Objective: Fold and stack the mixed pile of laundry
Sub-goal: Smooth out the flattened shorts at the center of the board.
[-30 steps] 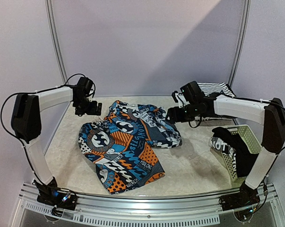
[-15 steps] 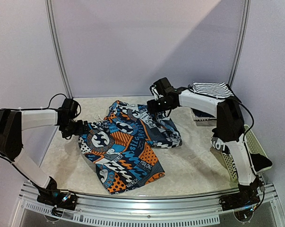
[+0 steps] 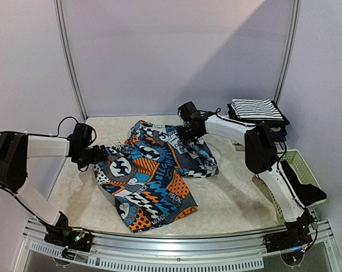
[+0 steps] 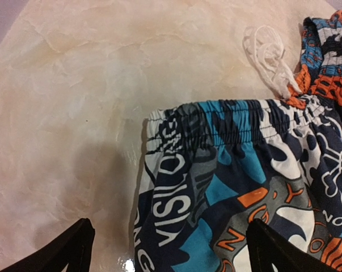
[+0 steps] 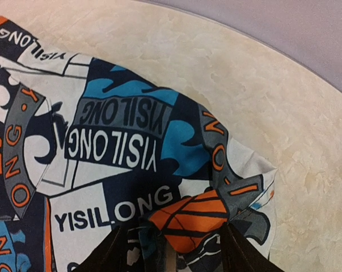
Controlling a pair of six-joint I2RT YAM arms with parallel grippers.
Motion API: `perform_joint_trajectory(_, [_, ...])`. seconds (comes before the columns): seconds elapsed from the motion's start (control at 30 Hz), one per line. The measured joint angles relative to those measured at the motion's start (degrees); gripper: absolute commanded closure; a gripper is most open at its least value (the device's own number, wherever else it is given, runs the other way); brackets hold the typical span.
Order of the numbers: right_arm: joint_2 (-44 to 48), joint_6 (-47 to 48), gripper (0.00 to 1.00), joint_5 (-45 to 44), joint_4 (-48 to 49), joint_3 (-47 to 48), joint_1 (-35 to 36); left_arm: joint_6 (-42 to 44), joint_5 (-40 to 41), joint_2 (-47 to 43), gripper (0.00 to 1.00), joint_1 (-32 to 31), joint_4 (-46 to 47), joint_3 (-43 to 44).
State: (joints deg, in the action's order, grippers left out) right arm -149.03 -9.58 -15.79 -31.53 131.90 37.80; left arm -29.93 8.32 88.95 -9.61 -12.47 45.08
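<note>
The printed shorts [image 3: 148,175] of the laundry pile lie spread on the table, orange, blue, white and black. My left gripper [image 3: 97,153] hovers open at their left waistband corner; in the left wrist view the waistband [image 4: 233,122] lies ahead of the open gripper [image 4: 171,255], its fingers [image 4: 74,249] wide apart, one over bare table. My right gripper [image 3: 185,131] is at the shorts' far edge. In the right wrist view that gripper [image 5: 173,249] has a bunched orange fold [image 5: 193,218] of the shorts [image 5: 119,130] between its still open fingers. A folded white striped garment [image 3: 256,109] lies at the back right.
A white lattice basket [image 3: 298,161] stands at the right edge with a black garment [image 3: 304,191] in it. The shorts' white drawstring [image 4: 267,56] trails onto the bare marbled table [image 4: 74,85]. The enclosure's back wall and metal posts [image 3: 68,56] stand close behind.
Both arms came down to the shorts: the left to the waistband corner, the right leftward from the striped stack to the far edge. The right jaws have narrowed onto a fold.
</note>
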Motion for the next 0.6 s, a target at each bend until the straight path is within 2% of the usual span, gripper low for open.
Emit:
perform_joint_trajectory(0.07, [-0.87, 0.59, 0.55, -0.57, -0.20, 1.66, 0.00, -0.35, -0.07, 0.02, 0.13, 0.17, 0.72, -0.39])
perform_joint_trajectory(0.13, [-1.42, 0.68, 0.71, -1.20, -0.24, 2.78, 0.00, -0.55, -0.20, 0.33, 0.17, 0.42, 1.53, -0.57])
perform_joint_trajectory(0.2, [-1.46, 0.94, 0.80, -1.55, -0.22, 3.04, -0.11, -0.76, -0.48, 0.83, 0.19, 0.70, 2.21, -0.59])
perform_joint_trajectory(0.33, [-1.57, 0.90, 0.88, -1.66, -0.22, 3.58, -0.33, -0.83, -1.16, 1.86, 0.21, 1.33, 3.28, -0.61])
perform_joint_trajectory(0.43, [-1.62, 0.92, 0.99, -1.62, -0.50, 3.58, -0.63, -0.98, -1.55, 2.34, 0.24, 1.79, 3.85, -0.63])
perform_joint_trajectory(0.6, [-1.79, 0.90, 1.00, -1.51, -1.16, 3.58, -1.27, -1.44, -2.01, 2.49, 0.34, 2.19, 4.50, -0.76])
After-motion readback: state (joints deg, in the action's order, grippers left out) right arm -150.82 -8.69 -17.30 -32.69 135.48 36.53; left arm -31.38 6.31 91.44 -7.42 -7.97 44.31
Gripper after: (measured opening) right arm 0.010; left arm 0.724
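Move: The right hand's half-open fingers are around a bunched orange fold of the shorts, about 1 cm ahead and 1 cm below. The shorts' pale corner is some 5 cm ahead and 3 cm right, the folded stack about 27 cm right and 5 cm farther out. From the left hand, the waistband corner is about 5 cm ahead, 1 cm left and 3 cm down; the white drawstring lies roughly 9 cm ahead, 6 cm right. The right fingers shut completely, pinching the orange fold between them, as the hand eases about 1.5 cm forward, rises slightly and settles back, then slips 1 cm to its right. Meanwhile the left hand, one finger over the shorts and the other over bare board, creeps about 1 cm forward and down towards the waistband corner, its fingers starting to close but still wide. ##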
